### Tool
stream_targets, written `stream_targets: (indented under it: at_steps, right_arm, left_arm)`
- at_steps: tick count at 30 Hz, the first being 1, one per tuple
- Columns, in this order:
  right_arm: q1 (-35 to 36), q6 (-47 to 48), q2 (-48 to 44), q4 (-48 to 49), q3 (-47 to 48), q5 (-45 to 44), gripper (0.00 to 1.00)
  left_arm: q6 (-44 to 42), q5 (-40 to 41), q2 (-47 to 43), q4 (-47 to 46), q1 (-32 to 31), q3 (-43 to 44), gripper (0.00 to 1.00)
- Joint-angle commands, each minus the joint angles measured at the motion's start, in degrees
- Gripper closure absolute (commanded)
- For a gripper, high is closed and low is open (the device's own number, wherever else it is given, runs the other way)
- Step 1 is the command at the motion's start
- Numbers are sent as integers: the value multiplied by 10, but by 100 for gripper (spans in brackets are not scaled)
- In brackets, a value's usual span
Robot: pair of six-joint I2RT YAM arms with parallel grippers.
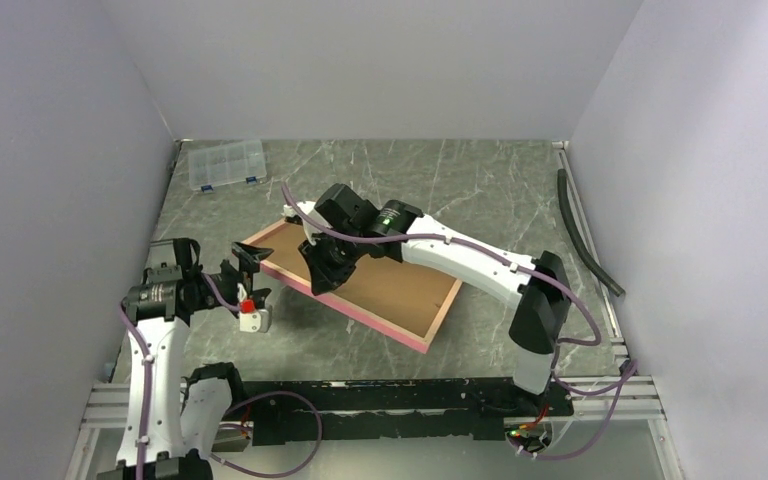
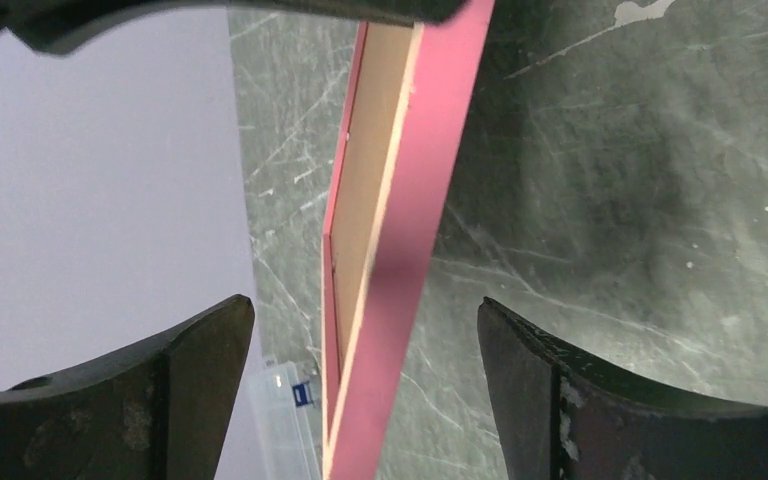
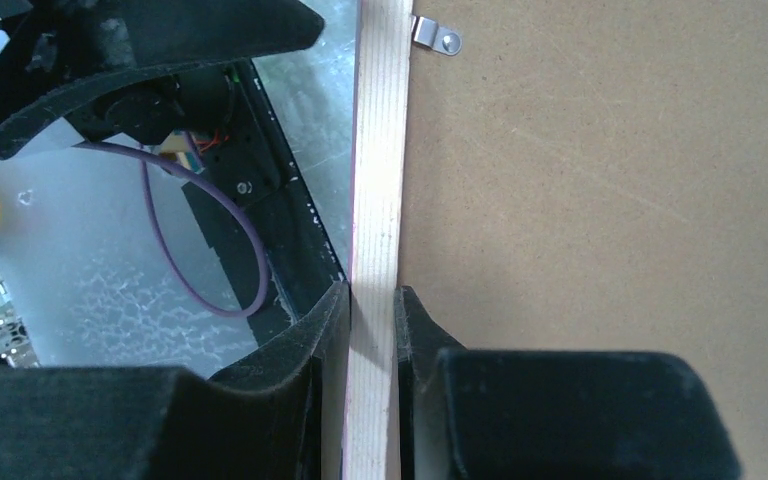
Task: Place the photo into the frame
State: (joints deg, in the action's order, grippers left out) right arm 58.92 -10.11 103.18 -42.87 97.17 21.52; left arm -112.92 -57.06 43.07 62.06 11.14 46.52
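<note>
The frame (image 1: 392, 331) lies back-up in mid-table, its pink edge showing around a brown backing board (image 1: 390, 285). Its long front side is lifted off the table. My right gripper (image 1: 322, 278) is shut on that side's pale wooden rail (image 3: 380, 150), one finger (image 3: 325, 320) outside it and one over the backing board (image 3: 610, 200). My left gripper (image 1: 250, 262) stands open just left of the frame's left corner. The pink rim (image 2: 410, 250) runs between its wide-apart jaws (image 2: 365, 303) without touching either. The photo is hidden or out of view.
A clear plastic organiser box (image 1: 226, 164) sits at the back left and also shows beyond the frame (image 2: 285, 420). A black hose (image 1: 585, 235) lies along the right wall. A small metal clip (image 3: 435, 38) is fixed on the frame's back.
</note>
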Motion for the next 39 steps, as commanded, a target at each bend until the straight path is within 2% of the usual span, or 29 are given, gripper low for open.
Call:
stream_targets:
  at_steps: [1,7,13,15,17,20,22,25,28,33,39]
  right_arm:
    - [-2,-11,3,5,79,56,100]
    - [-11,-15,19,-14,122,59,100]
    - [-26,-20,16,-13,130,68,100]
    - [-34,-15,11,-17,132,62,90]
    - [-42,-9,3,-16,128,56,74]
    - [-46,18,-13,-30,128,21,43]
    - [-46,53,-21,-64,139,-5,29]
    - [-46,112,-37,-100,142,-24,15]
    - [-34,171,-56,-127,127,-90,10]
    - [5,270,-113,-77,24,-208,9]
    - [7,315,-119,-51,-2,-213,9]
  left_arm:
    - [-144,-30,34,-23,-36,37,17]
    - [-77,38,70,-45,-126,81,40]
    - [-52,77,102,-37,-156,111,68]
    - [-38,83,104,-48,-162,111,81]
    - [-12,85,107,-60,-169,115,88]
    - [25,89,117,-81,-175,126,92]
    - [52,87,124,-91,-177,139,93]
    - [107,78,139,-105,-178,165,94]
    - [136,73,151,-102,-178,188,95]
    - [154,67,151,-112,-178,191,95]
    - [175,63,150,-129,-178,192,95]
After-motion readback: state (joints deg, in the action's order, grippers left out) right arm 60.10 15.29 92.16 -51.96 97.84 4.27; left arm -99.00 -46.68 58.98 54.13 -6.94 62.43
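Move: The left hand, open, has its gripping place on the frame's near rail about 4 cm to its right, level fore and aft and 1 cm below. The frame's left corner is some 5 cm ahead and 4 cm left of that hand, about level; the brown backing board's middle is roughly 17 cm to its right. The right hand already holds this rail, the left hand's gripping place lying 3 cm ahead and 6 cm left. Left hand reaches about 4 cm right, pinches the near rail, lifts it forward; right lets go, retreats right. ##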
